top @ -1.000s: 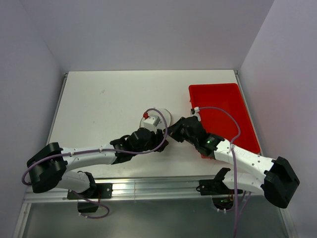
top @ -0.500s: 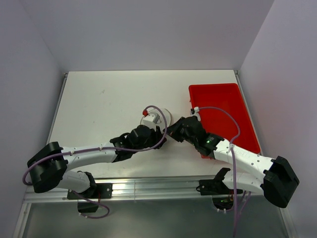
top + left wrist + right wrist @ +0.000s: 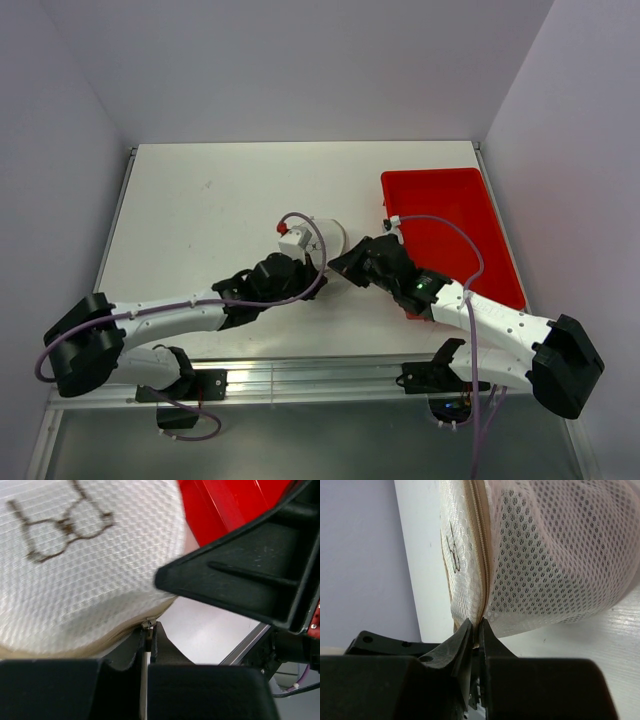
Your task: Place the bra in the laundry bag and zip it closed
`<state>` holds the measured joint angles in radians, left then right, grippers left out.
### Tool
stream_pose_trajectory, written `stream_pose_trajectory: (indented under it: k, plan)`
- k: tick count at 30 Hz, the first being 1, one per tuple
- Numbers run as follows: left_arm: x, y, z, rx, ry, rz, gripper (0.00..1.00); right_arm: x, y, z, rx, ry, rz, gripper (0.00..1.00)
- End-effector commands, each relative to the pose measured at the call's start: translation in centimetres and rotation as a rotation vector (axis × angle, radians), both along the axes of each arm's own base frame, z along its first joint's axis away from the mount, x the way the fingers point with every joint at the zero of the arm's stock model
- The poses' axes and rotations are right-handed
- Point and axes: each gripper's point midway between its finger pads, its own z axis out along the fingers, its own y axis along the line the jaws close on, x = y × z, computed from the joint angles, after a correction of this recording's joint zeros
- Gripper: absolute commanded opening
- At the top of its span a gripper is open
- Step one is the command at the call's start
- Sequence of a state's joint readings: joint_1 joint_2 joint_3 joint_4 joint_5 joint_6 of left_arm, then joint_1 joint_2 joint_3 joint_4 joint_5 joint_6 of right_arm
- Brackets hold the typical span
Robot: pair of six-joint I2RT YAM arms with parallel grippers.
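The white mesh laundry bag [image 3: 326, 230] lies mid-table between my two grippers. In the left wrist view the laundry bag [image 3: 85, 565] fills the upper left, and its small metal zipper pull [image 3: 148, 624] sits pinched between the tips of my left gripper [image 3: 148, 631], which is shut. My right gripper [image 3: 479, 628] is shut on the bag's zipper seam [image 3: 481, 555] at its lower end. From above, the left gripper [image 3: 312, 263] and the right gripper [image 3: 340, 266] meet at the bag's near side. The bra is hidden; only a dark tone shows through the mesh.
A red tray [image 3: 450, 215] stands at the right of the table, just behind the right arm. The table's metal front rail [image 3: 300, 375] runs along the near edge. The right gripper's black body [image 3: 250, 580] crowds the left wrist view.
My left gripper has closed onto the zipper pull. The left arm has drawn slightly left and back, which uncovers more of the white bag from above. The right gripper keeps its hold.
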<state>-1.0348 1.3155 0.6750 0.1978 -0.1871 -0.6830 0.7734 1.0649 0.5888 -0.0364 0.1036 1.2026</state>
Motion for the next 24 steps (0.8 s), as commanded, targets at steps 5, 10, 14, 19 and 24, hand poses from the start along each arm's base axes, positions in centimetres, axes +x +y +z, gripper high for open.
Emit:
stream_pose_trajectory:
  k: [5, 10, 14, 19, 24]
  plan:
    - [1.3, 5.3, 0.7, -0.029, -0.007, 0.144, 0.00, 0.8, -0.4, 1.7, -0.029, -0.055, 0.009, 0.00]
    - [1.8, 8.9, -0.1, -0.017, 0.015, 0.225, 0.00, 1.6, -0.4, 2.6, -0.056, -0.086, 0.054, 0.00]
    - [2.4, 11.7, 0.0, -0.030, 0.023, 0.304, 0.00, 2.9, -0.6, 3.6, -0.075, -0.116, 0.117, 0.00]
    - [2.3, 13.7, 0.3, -0.029, 0.025, 0.357, 0.00, 5.0, 0.2, 4.4, -0.149, -0.147, 0.212, 0.00]
    - [1.6, 13.2, 1.3, -0.056, 0.011, 0.300, 0.00, 7.5, 3.1, 5.2, -0.183, -0.162, 0.328, 0.00]
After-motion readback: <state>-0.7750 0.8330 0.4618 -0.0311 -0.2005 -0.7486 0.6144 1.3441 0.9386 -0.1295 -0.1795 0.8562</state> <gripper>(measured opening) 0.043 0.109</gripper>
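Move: Between the left fingers the zip pull is already held, at the near edge of the laundry bag's lid; the middle of the bag lid lies about 8 cm ahead of the left hand and 1 cm to its left. From the right hand, which already grips the rim, the bag lid's middle is some 4 cm ahead and 3 cm left, and the zip pull 4 cm back and 2 cm left. The red tray's middle is roughly 29 cm right of this hand, 4 cm ahead and 11 cm lower. Drawing the pinched zip pull left along the bag's near rim, the left hand sweeps about 12.5 cm, easing off at the end and turning some 15 degrees counter-clockwise. The right hand keeps its grip on the rim; after a brief hold it goes forward about 5.5 cm and rises, with some drift left late on, turning counter-clockwise and spreading away from the left hand. ##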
